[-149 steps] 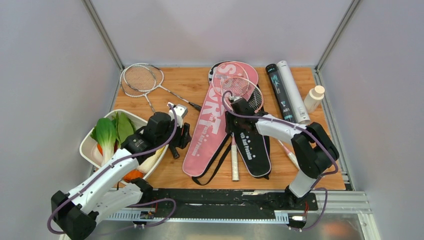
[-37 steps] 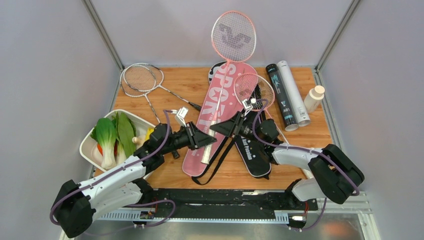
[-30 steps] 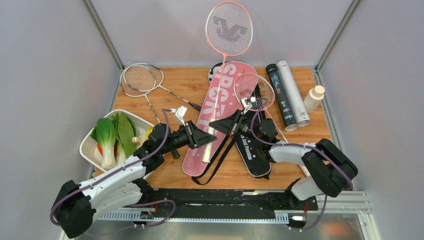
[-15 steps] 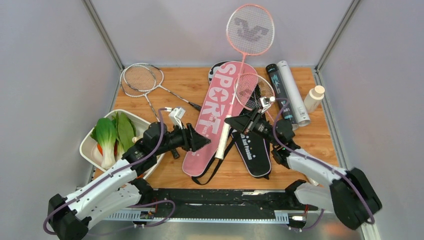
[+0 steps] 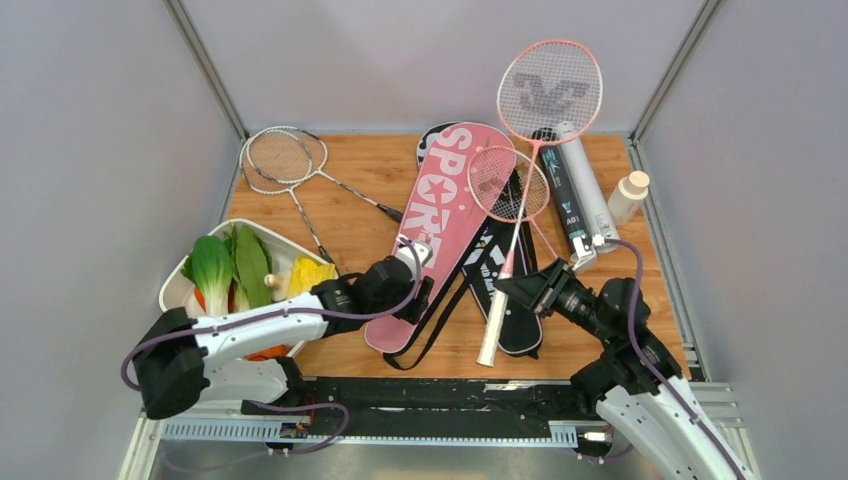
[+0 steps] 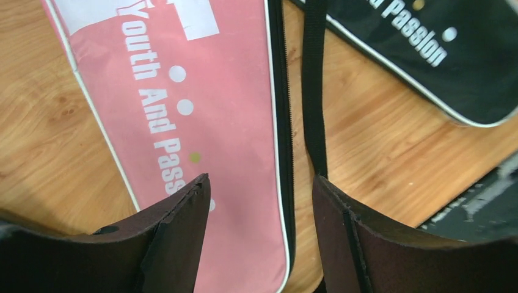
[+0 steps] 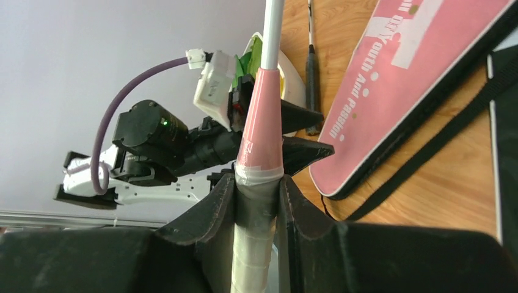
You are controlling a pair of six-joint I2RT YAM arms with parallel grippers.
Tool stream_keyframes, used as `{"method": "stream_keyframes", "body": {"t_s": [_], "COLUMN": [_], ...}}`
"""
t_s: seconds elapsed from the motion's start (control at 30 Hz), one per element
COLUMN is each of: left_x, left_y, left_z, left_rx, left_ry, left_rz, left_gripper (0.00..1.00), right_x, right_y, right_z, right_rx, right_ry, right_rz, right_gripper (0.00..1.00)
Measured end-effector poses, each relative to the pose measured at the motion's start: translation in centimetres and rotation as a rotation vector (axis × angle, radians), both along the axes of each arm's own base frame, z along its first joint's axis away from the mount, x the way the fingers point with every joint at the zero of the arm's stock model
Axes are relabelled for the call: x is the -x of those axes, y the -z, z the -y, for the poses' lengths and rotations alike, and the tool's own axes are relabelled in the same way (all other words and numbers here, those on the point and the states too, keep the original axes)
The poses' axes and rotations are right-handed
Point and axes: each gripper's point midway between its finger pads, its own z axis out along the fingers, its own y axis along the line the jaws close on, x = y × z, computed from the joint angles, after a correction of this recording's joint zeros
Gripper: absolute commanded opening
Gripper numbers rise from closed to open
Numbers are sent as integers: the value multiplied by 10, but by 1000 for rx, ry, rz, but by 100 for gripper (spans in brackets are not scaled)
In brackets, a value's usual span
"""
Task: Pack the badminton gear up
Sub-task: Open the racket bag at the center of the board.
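Observation:
My right gripper [image 5: 513, 288] [image 7: 259, 180] is shut on the white-taped handle of a pink racket [image 5: 549, 90] [image 7: 261, 122]. The racket is raised, with its head over the back of the table near the tubes. My left gripper [image 5: 420, 300] [image 6: 259, 183] is open and holds nothing; it hangs low over the bottom end of the pink "SPORT" bag [image 5: 440, 215] [image 6: 201, 122]. A black bag [image 5: 512, 320] [image 6: 440, 55] lies beside the pink one, with a second pink racket [image 5: 508, 183] across both. Two silver rackets [image 5: 283, 157] lie at the back left. A black tube [image 5: 562, 195] and a white tube [image 5: 587, 180] lie at the back right.
A white tray [image 5: 178, 278] of vegetables stands at the left, close to my left arm. A small white bottle [image 5: 628, 197] with a tan cap stands by the right wall. A black strap [image 6: 314, 91] runs between the bags. Grey walls close in the table.
My left gripper opened, let go of the racket handle and dropped towards the pink bag's bottom end. My right arm drew back and right, swinging the raised pink racket to the right.

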Motion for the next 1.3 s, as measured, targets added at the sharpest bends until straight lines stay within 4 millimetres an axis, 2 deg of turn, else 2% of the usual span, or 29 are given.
{"method": "stream_keyframes", "body": {"t_s": [0.13, 0.37, 0.5, 0.57, 0.6, 0.63, 0.67, 0.7, 0.73, 0.93, 1.1, 1.3], "left_x": [0, -3, -8, -9, -9, -9, -9, -9, -8, -8, -6, -14], "left_y": [23, 60, 73, 78, 81, 84, 86, 87, 87, 72, 43, 10], "left_z": [15, 22, 26, 27, 28, 28, 29, 30, 32, 34, 42, 42], "left_rx": [-131, -296, -347, -370, -380, -391, -398, -402, -405, -376, -240, -128], "left_ry": [38, 51, 52, 58, 61, 66, 68, 70, 75, 57, 33, -23], "left_rz": [52, 89, 107, 114, 117, 121, 123, 123, 124, 127, 76, 61], "left_gripper": [68, 66, 65, 57, 44, 36, 15, 8, 2, 0, 0, 0], "right_x": [25, 43, 56, 62, 65, 69, 72, 76, 82, 111, 137, 170], "right_y": [7, 33, 36, 35, 35, 36, 38, 40, 43, 44, 31, 15], "right_z": [18, 31, 38, 39, 40, 40, 40, 40, 41, 51, 57, 72], "right_rx": [25, 117, 162, 170, 172, 176, 179, 183, 192, 232, 228, 234], "right_ry": [18, 18, 6, -9, -18, -28, -41, -51, -66, -119, -172, -208], "right_rz": [-9, -116, -151, -153, -155, -161, -168, -179, -198, -273, -297, -318], "right_gripper": [0, 0, 0, 0, 0, 0, 0, 0, 0, 0, 0, 0]}}
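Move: The racket bag's zipped right edge, near the bag's close end, lies about 3 cm to the left hand's right, 1 cm ahead and 9 cm below. The black strap runs some 4 cm to the right of that edge, and the near part of the black bag is about 19 cm right of it and 2 cm nearer. From the right hand, which already holds the pink racket by its handle, the edge is some 13 cm left, 3 cm ahead and 22 cm below. The left fingers pinch the racket bag's zipped right edge: the hand sinks about 9 cm onto it, drifting slightly right and tipping steeper, closes its open fingers, then pulls the edge up, rising some 8 cm while the tip eases back. The right hand keeps its grip on the pink racket and draws it back about 17 cm and less to the right, dipping a little on the way. ##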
